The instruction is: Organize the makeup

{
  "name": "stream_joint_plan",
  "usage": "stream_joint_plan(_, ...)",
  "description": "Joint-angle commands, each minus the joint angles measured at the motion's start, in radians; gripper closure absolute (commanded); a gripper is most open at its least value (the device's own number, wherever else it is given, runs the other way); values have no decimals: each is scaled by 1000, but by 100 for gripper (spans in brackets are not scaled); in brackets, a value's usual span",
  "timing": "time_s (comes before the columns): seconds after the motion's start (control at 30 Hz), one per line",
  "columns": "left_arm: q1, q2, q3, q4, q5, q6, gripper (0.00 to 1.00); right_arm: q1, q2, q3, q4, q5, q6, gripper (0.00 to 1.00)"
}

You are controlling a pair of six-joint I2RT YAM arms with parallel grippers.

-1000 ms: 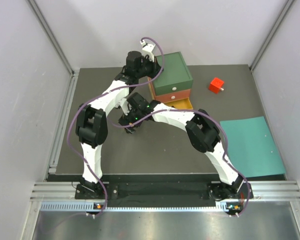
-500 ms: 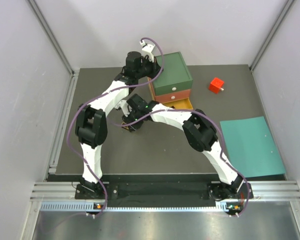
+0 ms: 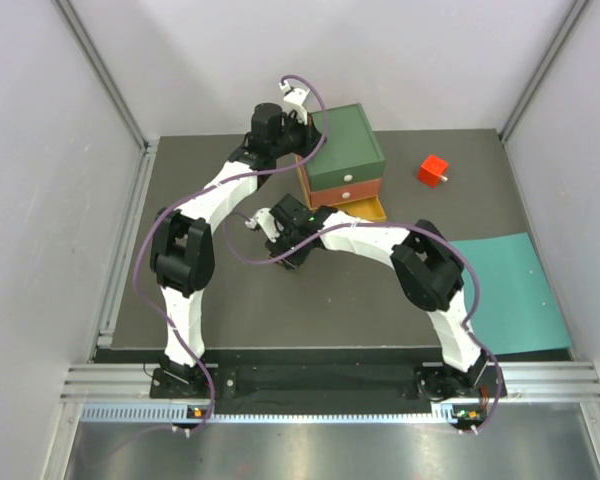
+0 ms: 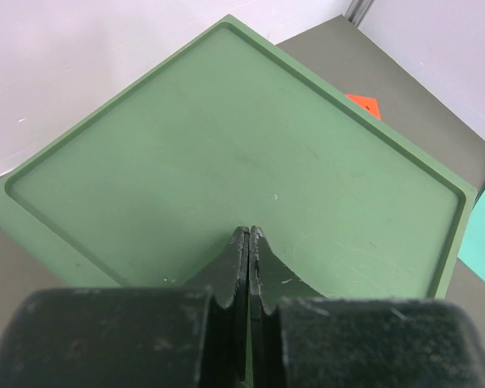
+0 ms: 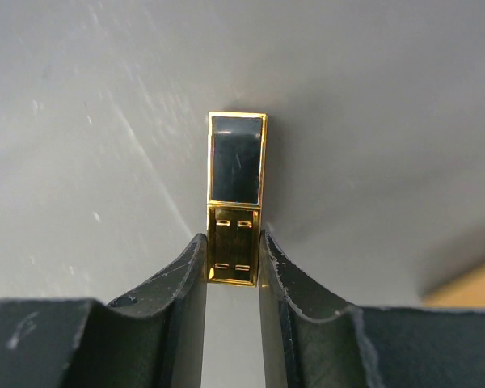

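Note:
In the right wrist view, a gold-black rectangular case [image 5: 236, 186] of the makeup is pinched at its gold end by my right gripper [image 5: 233, 242], which is shut on it. The dark mat lies below it. From above, the right gripper [image 3: 282, 246] sits left of the drawer box [image 3: 345, 145], and the case is hidden under it. My left gripper [image 4: 249, 236] is shut and empty, over the box's green top [image 4: 226, 137]. In the top view the left gripper [image 3: 302, 130] is at the box's back left corner. No other makeup shows.
The box's bottom yellow drawer [image 3: 366, 208] stands pulled out. A red cube [image 3: 432, 170] lies to the right of the box, and its corner [image 4: 364, 103] shows past the green top. A teal sheet [image 3: 500, 290] covers the mat's right side.
My right gripper went from open to shut on the gold-black case and shifted right, towards the drawer box. The left arm has stayed still.

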Motion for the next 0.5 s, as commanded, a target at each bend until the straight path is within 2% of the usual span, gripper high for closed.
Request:
stream_joint_plan(0.0,28,103,-93,-367,-55,10,100,-2,-149,-7,-1,97,-61,97)
stream_joint_plan(0.2,29,104,-96,-363,-52,9,100,-2,-229,-32,-35,216,-141,97)
stream_joint_plan(0.47,28,107,-99,-361,-52,9,100,-61,-335,-157,-9,345,-233,100)
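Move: The open yellow bottom drawer, where I'm taking the black-and-gold case in my right fingers, lies about 9 cm ahead of my right hand and 15 cm to its right, roughly at its height. The closed orange drawer's front is some 12 cm ahead, 14 cm right and 6 cm up; the organizer's body is centred about 20 cm ahead, 13 cm right and 8 cm up. From my left hand, the yellow drawer is some 14 cm back, 9 cm right and 21 cm below. Keeping the black-and-gold case pinched, I lift my right hand steeply from just over the table, about 8 cm, then swing it right towards the open yellow drawer, some 5 cm across and a little forward. On the way my wrist tips the fingers forward by nearly 20 degrees. My left hand stays shut and still at the organizer's green top. ##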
